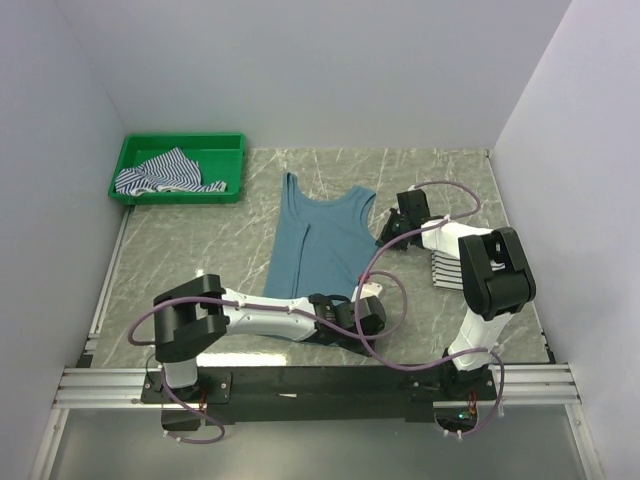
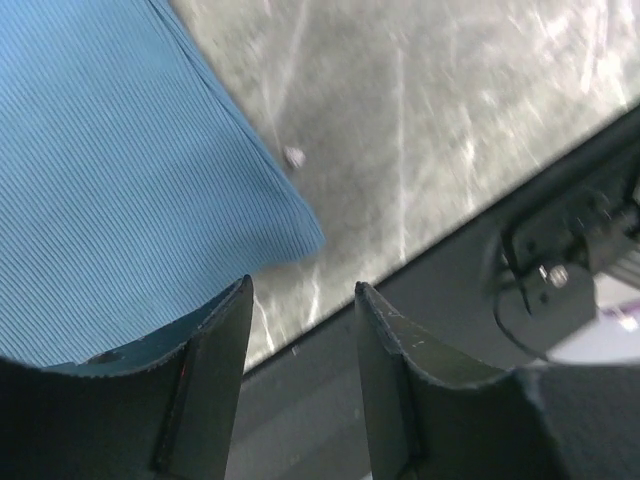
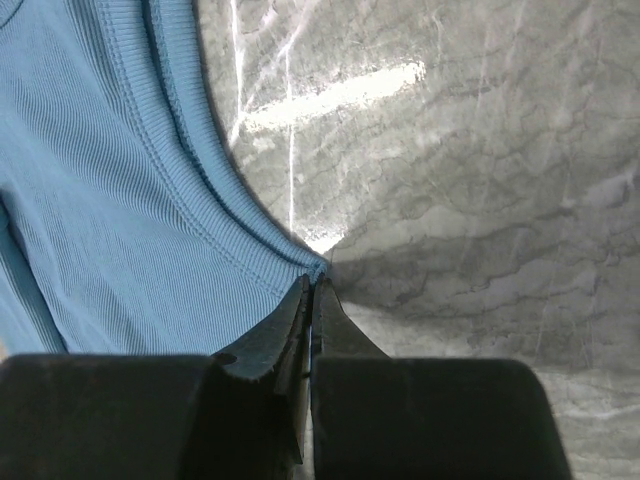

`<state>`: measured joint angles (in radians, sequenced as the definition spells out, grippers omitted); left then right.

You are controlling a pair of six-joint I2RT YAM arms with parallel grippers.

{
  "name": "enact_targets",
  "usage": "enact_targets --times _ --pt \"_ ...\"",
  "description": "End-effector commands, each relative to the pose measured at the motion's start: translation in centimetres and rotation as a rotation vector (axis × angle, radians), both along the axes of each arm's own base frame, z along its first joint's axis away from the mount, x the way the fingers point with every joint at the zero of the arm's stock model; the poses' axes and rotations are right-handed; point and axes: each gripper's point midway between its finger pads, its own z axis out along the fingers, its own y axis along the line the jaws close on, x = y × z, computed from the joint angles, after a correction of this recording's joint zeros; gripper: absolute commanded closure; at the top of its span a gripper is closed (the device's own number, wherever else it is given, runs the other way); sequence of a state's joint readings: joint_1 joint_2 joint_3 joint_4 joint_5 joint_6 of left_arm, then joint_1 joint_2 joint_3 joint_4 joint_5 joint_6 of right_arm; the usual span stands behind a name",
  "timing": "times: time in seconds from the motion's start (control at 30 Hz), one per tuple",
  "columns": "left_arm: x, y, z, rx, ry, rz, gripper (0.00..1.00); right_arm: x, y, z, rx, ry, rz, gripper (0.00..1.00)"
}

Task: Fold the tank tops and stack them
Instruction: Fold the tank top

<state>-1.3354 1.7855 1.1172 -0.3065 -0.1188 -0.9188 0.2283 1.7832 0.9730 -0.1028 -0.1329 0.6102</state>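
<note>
The teal-blue tank top [image 1: 318,240] lies flat in the middle of the table, straps pointing away. My right gripper [image 3: 313,284] is shut on the ribbed edge of this teal-blue tank top [image 3: 110,200] on its right side, near the strap [image 1: 366,205]. My left gripper [image 2: 300,292] stands open at the table's near edge, just past the top's lower right corner [image 2: 290,225], with nothing between its fingers. A white tank top with thin black stripes [image 1: 447,268] lies folded to the right. The blue-and-white striped tank top [image 1: 165,172] sits crumpled in the tray.
A green plastic tray [image 1: 232,150] stands at the back left of the marbled table [image 1: 200,245]. White walls close in the left, back and right. The black base rail [image 2: 330,400] runs along the near edge, under the left gripper.
</note>
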Motion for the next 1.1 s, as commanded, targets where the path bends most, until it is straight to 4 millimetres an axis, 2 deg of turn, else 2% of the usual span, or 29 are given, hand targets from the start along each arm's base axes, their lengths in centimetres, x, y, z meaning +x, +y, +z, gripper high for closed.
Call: enact_targets --times 0.0,0.2,0.3,0.43,0.77,0.83,0.93,0.97,1.0,1.07 --pt "2.1 -0.4 0.8 0.031 -0.109 0.052 0.5 -0.3 -1.1 0.6 -0.019 -0.015 -0.024 1.0" --pt "3.1 -0.9 0.8 0.081 -0.183 0.071 0.52 -0.2 -1.1 0.6 -0.016 -0.013 -0.021 1.0" --pt "2.9 -1.4 0.8 0.092 -0.203 0.052 0.54 0.0 -1.1 0.7 -0.013 -0.017 -0.021 1.0" --pt "2.3 -1.6 -0.3 0.124 -0.2 0.034 0.57 0.1 -1.0 0.8 -0.007 -0.017 -0.02 1.0" --pt "1.8 -1.5 -1.4 0.181 -0.25 0.034 0.69 0.4 -0.9 0.8 0.002 -0.016 -0.022 1.0" --pt "1.7 -1.4 -2.0 0.212 -0.261 0.024 0.73 0.6 -0.9 1.1 0.002 -0.022 -0.022 1.0" --pt "1.5 -1.3 -2.2 0.233 -0.271 0.022 0.83 0.6 -1.0 1.4 -0.003 -0.027 -0.02 1.0" --pt "1.6 -1.3 -1.9 0.23 -0.274 0.026 0.94 0.8 -1.1 1.7 -0.006 -0.035 -0.023 1.0" --pt "1.6 -1.5 -1.1 0.209 -0.279 0.029 0.98 0.6 -1.1 1.8 -0.009 -0.032 -0.021 1.0" --pt "1.4 -2.0 -0.2 0.157 -0.275 0.024 0.99 0.9 -1.3 2.5 -0.022 -0.048 -0.026 1.0"
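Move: The tank top's near right hem corner lies just 2 cm ahead of the left gripper, 1 cm to its right and about 2 cm below. The underarm edge, already pinched by the right gripper, is some 25 cm ahead and 2 cm right of the left one; the folded striped top lies about 19 cm ahead and 23 cm right. From the right gripper the hem corner is roughly 24 cm back and level sideways, at about its own height. Keep the right gripper shut and still on the underarm edge. Ease the left gripper some 2 cm forward over the hem corner and slightly right, then about 2 cm down, swinging its fingertips forward and left by some 20 degrees, while its half-open fingers close fully and pinch the corner. ##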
